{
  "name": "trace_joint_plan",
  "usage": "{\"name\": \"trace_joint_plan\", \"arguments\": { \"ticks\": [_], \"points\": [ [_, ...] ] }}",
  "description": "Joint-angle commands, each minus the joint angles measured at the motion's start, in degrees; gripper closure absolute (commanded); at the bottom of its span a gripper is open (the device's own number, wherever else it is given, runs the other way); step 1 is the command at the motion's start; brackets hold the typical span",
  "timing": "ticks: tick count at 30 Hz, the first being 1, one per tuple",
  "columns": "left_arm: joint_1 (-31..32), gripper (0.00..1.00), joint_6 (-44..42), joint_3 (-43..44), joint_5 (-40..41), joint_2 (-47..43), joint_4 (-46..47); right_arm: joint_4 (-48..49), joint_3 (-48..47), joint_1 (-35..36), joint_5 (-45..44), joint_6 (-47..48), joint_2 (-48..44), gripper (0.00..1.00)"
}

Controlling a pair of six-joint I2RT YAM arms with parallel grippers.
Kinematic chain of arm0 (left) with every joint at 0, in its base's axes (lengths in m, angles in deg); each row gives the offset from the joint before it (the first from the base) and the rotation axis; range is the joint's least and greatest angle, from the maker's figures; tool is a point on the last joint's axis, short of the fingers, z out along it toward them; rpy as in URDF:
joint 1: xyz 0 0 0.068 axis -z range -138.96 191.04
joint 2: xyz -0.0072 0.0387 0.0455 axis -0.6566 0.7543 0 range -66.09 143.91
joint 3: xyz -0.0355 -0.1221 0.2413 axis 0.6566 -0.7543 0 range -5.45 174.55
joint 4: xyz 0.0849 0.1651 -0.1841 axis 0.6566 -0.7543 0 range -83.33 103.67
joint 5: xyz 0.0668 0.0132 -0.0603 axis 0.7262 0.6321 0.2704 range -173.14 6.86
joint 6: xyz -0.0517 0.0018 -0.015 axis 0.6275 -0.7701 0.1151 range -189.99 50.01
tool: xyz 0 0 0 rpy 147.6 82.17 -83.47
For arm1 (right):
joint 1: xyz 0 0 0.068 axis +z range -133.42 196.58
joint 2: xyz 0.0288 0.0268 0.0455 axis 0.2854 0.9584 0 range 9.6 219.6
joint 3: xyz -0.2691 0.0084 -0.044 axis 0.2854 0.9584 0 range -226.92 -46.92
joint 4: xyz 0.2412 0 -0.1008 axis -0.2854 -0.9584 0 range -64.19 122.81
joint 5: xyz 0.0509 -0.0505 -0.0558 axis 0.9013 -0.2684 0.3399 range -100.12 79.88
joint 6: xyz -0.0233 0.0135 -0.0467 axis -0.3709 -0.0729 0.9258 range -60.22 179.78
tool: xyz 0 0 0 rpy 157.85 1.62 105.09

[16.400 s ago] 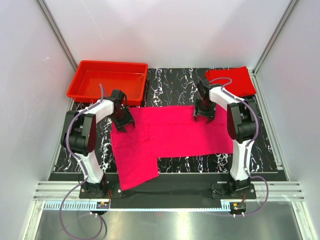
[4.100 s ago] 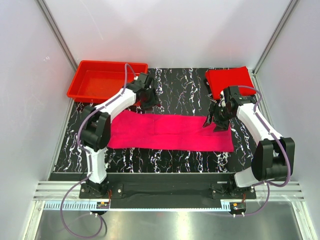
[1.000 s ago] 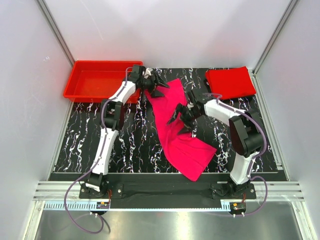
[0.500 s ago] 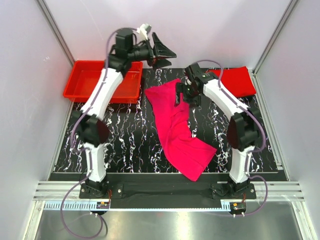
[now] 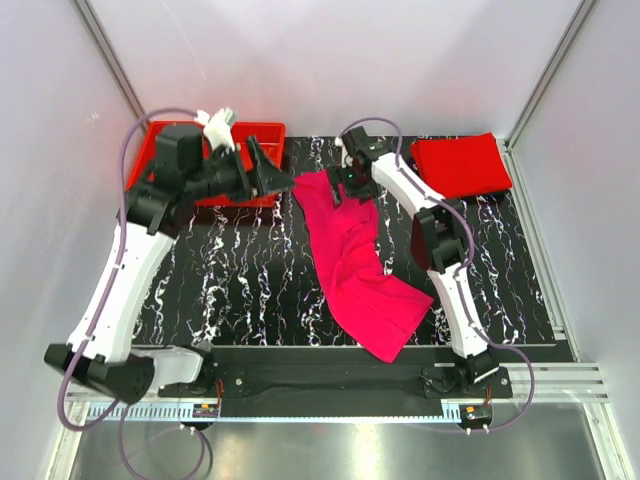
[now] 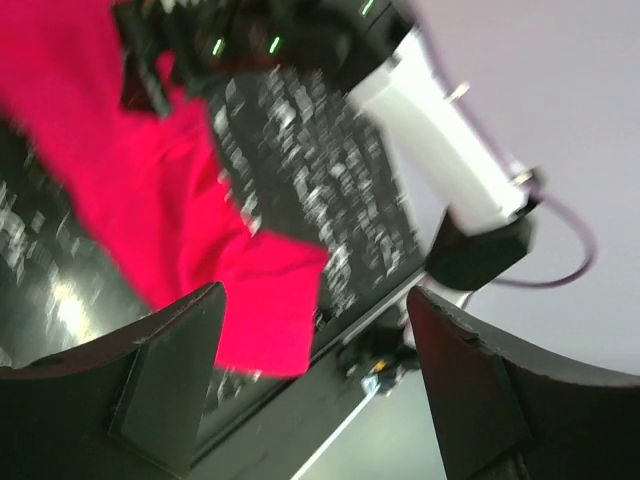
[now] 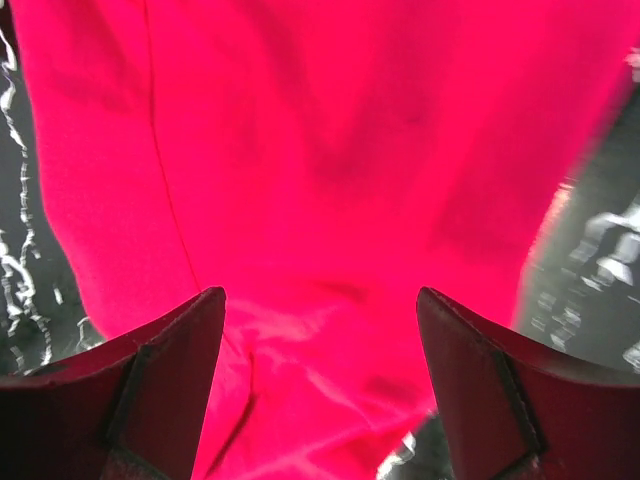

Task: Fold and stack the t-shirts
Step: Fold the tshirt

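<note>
The magenta-pink t-shirt [image 5: 355, 260] lies crumpled in a diagonal strip from the far middle of the mat to the near edge. It fills the right wrist view [image 7: 330, 170] and shows in the left wrist view [image 6: 120, 180]. The red t-shirt [image 5: 460, 165] lies folded at the back right corner. My right gripper [image 5: 345, 188] is open just over the shirt's far end, with cloth between its fingers [image 7: 150, 400] but not pinched. My left gripper [image 5: 272, 172] is open and empty, raised in the air left of that far end, pointing right [image 6: 320, 400].
The red plastic tray [image 5: 170, 145] stands at the back left, partly hidden behind my left arm. The black marbled mat [image 5: 250, 280] covers the table, with white walls on three sides. My right arm [image 6: 440, 150] crosses the left wrist view.
My left arm has risen high above the table, staying empty. My right gripper has shifted left to the shirt's far end. The magenta shirt has barely moved.
</note>
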Motion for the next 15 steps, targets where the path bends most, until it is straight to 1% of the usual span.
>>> {"name": "trace_joint_plan", "arguments": {
  "ticks": [1,3,5,7,9,10,12,15],
  "points": [
    [0.1,0.21,-3.8,-8.0,4.3,-3.1,-4.5,2.1,-3.6,4.1,-2.2,1.8,3.2,0.16],
    [0.1,0.21,-3.3,-11.3,4.2,-6.6,-4.1,1.9,-6.4,4.9,-4.4,0.6,5.9,0.16],
    [0.2,0.21,-3.5,-13.9,4.9,-8.3,-4.5,0.5,-8.8,4.9,-9.2,-2.6,10.0,0.16],
    [0.2,0.21,-5.2,-14.1,6.1,-9.4,-6.5,0.1,-12.0,4.9,-13.5,-5.3,13.6,0.16],
    [0.2,0.23,-6.4,-13.7,6.4,-9.8,-9.0,0.3,-15.8,4.7,-15.9,-7.3,16.0,0.16],
    [0.2,0.23,-7.2,-13.7,6.9,-9.8,-9.7,0.2,-17.3,4.3,-18.7,-8.0,18.4,0.16],
    [0.2,0.23,-7.6,-14.5,7.4,-10.1,-10.7,1.3,-21.2,3.4,-19.3,-9.2,20.2,0.17],
    [0.2,0.23,-7.6,-16.6,7.6,-10.3,-11.1,5.4,-22.2,-0.3,-17.4,-14.1,21.6,0.16]
  ]
}}
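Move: The t-shirt's far end lies almost beneath the right hand, its middle about 2 cm ahead, 3 cm left and 5 cm below. Its near corner trails some 40 cm back and 8 cm right of the hand; the red tray is about 10 cm ahead and 30 cm left, the folded red shirt 10 cm ahead and 24 cm right. From the left hand, the far end lies roughly 21 cm ahead, 11 cm right and 36 cm below. The t-shirt's far end is met by the right hand's open fingers, which come down about 4 cm while shifting as far left, then press on the cloth and push it some 6 cm forward, turning about 10 degrees clockwise. The left hand, wide open and empty, sinks nearly 10 cm through free air, drawing back and left and tipping further down. ##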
